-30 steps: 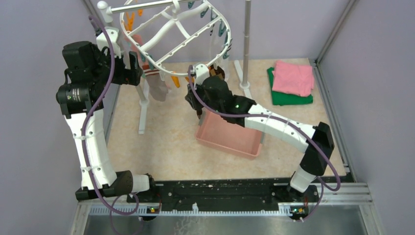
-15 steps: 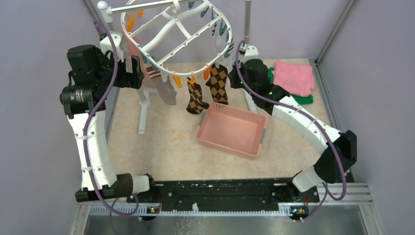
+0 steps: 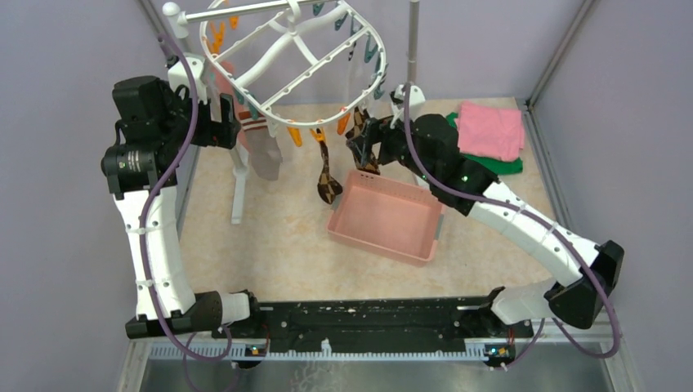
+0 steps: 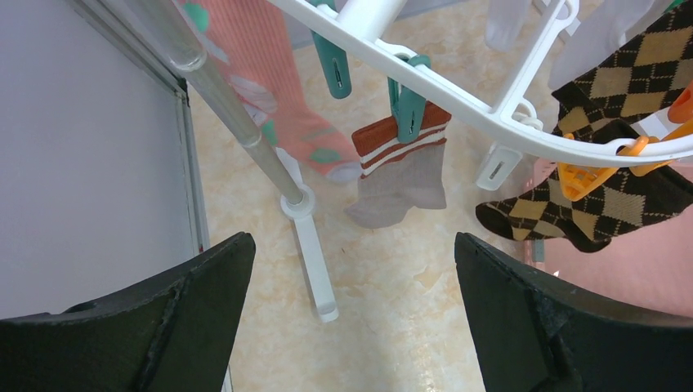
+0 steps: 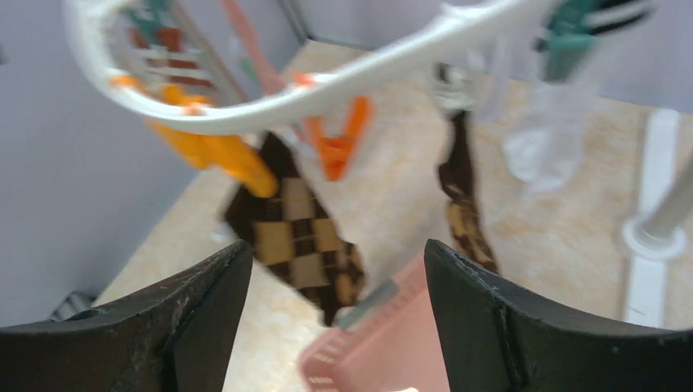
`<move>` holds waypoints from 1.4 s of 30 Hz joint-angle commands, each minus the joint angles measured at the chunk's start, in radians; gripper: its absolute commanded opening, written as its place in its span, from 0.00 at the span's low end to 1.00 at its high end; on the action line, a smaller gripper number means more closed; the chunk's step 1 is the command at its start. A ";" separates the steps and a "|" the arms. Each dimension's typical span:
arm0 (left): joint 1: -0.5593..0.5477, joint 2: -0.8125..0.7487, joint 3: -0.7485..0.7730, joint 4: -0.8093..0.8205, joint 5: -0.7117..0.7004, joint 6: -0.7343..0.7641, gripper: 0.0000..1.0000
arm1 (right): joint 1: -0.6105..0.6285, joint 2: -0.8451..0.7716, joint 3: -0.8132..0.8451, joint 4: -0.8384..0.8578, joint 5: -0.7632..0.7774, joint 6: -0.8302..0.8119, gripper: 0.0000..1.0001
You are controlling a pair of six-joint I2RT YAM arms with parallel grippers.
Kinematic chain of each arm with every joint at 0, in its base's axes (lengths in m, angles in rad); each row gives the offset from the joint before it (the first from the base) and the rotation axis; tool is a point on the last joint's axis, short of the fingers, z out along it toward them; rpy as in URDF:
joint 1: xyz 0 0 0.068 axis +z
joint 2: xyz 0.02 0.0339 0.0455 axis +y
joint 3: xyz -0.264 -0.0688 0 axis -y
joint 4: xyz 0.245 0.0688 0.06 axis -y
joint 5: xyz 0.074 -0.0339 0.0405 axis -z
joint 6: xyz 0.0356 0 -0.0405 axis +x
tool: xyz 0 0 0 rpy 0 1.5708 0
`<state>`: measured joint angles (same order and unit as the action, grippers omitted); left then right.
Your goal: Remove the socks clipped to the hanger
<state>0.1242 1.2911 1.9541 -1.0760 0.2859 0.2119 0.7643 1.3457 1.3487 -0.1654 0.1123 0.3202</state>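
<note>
The hanger [image 3: 294,59], a white oval frame rimmed with orange and teal clips, hangs at the back left. A brown-and-black diamond sock [image 3: 328,176] dangles from its front rim over the floor. My right gripper [image 3: 362,145] is open just right of it, up against a second diamond sock. In the right wrist view the diamond socks [image 5: 298,237] [image 5: 466,204] hang beyond my right gripper [image 5: 335,278], with nothing between its fingers. My left gripper [image 4: 351,269] is wide open and empty below the rim [image 4: 458,90], facing a grey brown-striped sock [image 4: 400,175] and a pink sock [image 4: 278,90].
A pink tray [image 3: 421,245] lies on the floor under the hanger's front. Folded pink and green cloths [image 3: 489,135] lie at the back right. Metal-and-white stand poles rise at the back right [image 3: 413,49] and at the left [image 4: 237,122]. Purple walls close in the sides.
My right arm has moved right from the front diamond sock to the second one, and its jaws have opened. The front diamond sock has turned edge-on. The left arm has not moved.
</note>
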 commanded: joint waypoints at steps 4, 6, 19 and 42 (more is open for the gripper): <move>0.000 -0.026 -0.011 0.048 -0.002 0.003 0.99 | 0.146 0.023 0.114 0.024 0.051 -0.030 0.78; 0.000 -0.025 -0.001 0.045 0.000 0.000 0.99 | 0.160 0.076 0.132 0.029 0.008 -0.033 0.73; -0.001 -0.026 0.015 0.033 -0.010 0.006 0.99 | 0.201 0.298 0.226 0.028 0.086 -0.105 0.38; -0.001 -0.053 -0.060 0.059 -0.024 0.032 0.99 | -0.170 0.159 0.181 -0.016 0.118 -0.065 0.00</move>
<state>0.1242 1.2659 1.9125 -1.0645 0.2630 0.2272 0.6270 1.5494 1.5311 -0.1833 0.2352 0.2401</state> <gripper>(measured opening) 0.989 0.015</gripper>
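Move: Ahead of the open right fingers hang the hanger's front clips. The near brown checkered sock hangs some 7 cm left, about 1 cm farther out and 9 cm below the right hand. The empty orange clip is about 4 cm ahead, 2 cm left, nearly level; the second brown sock hangs about 6 cm straight ahead and 9 cm below. From the left hand the near sock lies roughly 20 cm right, 4 cm back, 15 cm below. Backing off up and to the left first, the right hand then swings farther left and drops about 10 cm to the near brown sock, closing its half-shut-to-wide gap fully and pinching the cloth just below the orange clips. Keeping shut, it drags the sock some 13 cm right and 9 cm forward, rising about 5 cm, turning roughly 20 degrees clockwise. ##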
